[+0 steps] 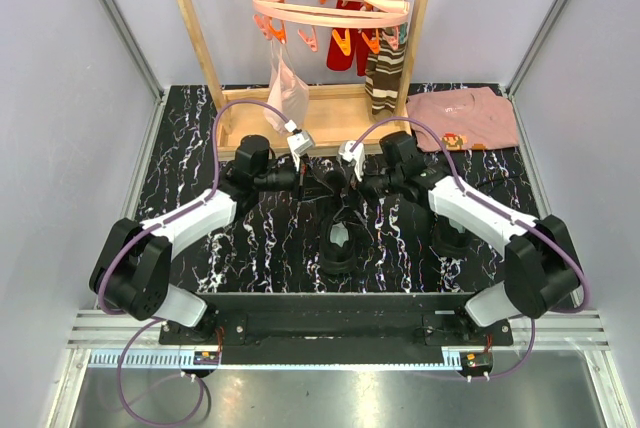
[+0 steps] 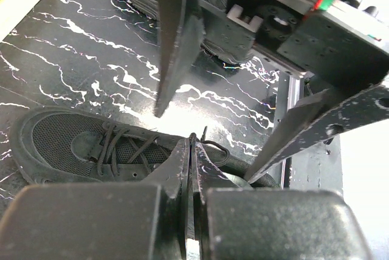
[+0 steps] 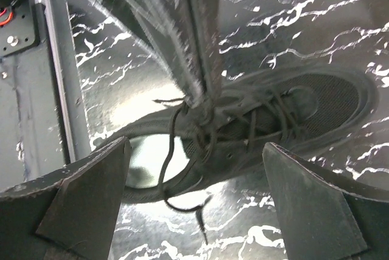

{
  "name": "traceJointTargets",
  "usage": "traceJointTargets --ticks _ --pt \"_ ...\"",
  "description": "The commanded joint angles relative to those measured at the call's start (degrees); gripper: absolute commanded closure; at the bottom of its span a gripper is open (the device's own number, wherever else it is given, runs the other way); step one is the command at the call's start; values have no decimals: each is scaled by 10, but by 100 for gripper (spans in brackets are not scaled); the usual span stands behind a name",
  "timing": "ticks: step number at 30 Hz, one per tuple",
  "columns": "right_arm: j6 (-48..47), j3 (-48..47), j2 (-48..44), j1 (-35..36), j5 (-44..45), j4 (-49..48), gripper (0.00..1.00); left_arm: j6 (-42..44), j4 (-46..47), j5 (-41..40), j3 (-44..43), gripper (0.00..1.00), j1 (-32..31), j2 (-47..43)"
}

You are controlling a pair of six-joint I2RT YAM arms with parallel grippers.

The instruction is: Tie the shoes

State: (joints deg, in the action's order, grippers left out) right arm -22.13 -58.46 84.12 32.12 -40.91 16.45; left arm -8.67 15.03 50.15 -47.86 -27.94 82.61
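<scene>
One black shoe [image 1: 340,240] lies mid-table, its toe toward the far side and its pale insole [image 3: 146,166] showing. My left gripper [image 2: 193,141] hangs just over its tongue, shut, with a thin black lace [image 2: 203,135] pinched at the fingertips. My right gripper [image 3: 196,146] faces it from the other side, wide open around the laces, holding nothing. A loose lace end [image 3: 182,202] dangles beside the shoe's heel opening. In the top view the left gripper [image 1: 318,182] and the right gripper [image 1: 352,180] meet above the shoe. The second shoe [image 2: 209,5] sits farther right, partly under the right arm.
A wooden rack [image 1: 330,113] stands at the back with a pink clip hanger [image 1: 330,3], a clear bag [image 1: 285,88] and a striped sock [image 1: 385,78]. A folded pink shirt [image 1: 465,120] lies at the back right. The metal rail [image 1: 340,333] runs along the near edge.
</scene>
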Motion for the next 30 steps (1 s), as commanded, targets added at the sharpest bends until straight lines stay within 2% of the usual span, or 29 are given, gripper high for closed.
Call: traceJointTargets --ticks 1,7,8,15,30 --pt "10 -15 25 -1 0 -59 5 2 34 8 3 100 3 -3" --pt "10 -28 45 -21 -67 -56 18 7 32 11 3 100 6 -4" --pt "7 -28 45 -22 -69 -56 25 7 33 12 3 100 7 -4" --pt "3 -37 50 -35 -88 -41 48 6 35 13 7 100 10 -7" --pt "-18 -44 64 -35 -97 -24 70 1 37 13 6 100 12 -9"
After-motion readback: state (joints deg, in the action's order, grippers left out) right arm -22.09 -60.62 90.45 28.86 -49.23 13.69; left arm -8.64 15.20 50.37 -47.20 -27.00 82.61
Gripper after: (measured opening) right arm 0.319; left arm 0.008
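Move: The black lace hanging below the left fingertips lies between the right hand's open fingers, about 1 cm ahead of its hand point, 1 cm to the left and 1 cm lower. The shoe being tied has its middle roughly level with the right hand, 2 cm left and 7 cm below; the other shoe is some 3 cm ahead, 29 cm right and 9 cm below. From the left hand, the same lace hangs level with it, about 1 cm to the right and 1 cm down. Forward by about 1.5 cm, the right hand eases in towards the left fingertips, dipping by about as much, rising most of the way back, then sinking a little again. Meanwhile its fingers draw in from wide open to about a third, around the hanging lace, without shutting. The left hand stays nearly in place, fingers still shut on the lace above the shoe's tongue. ##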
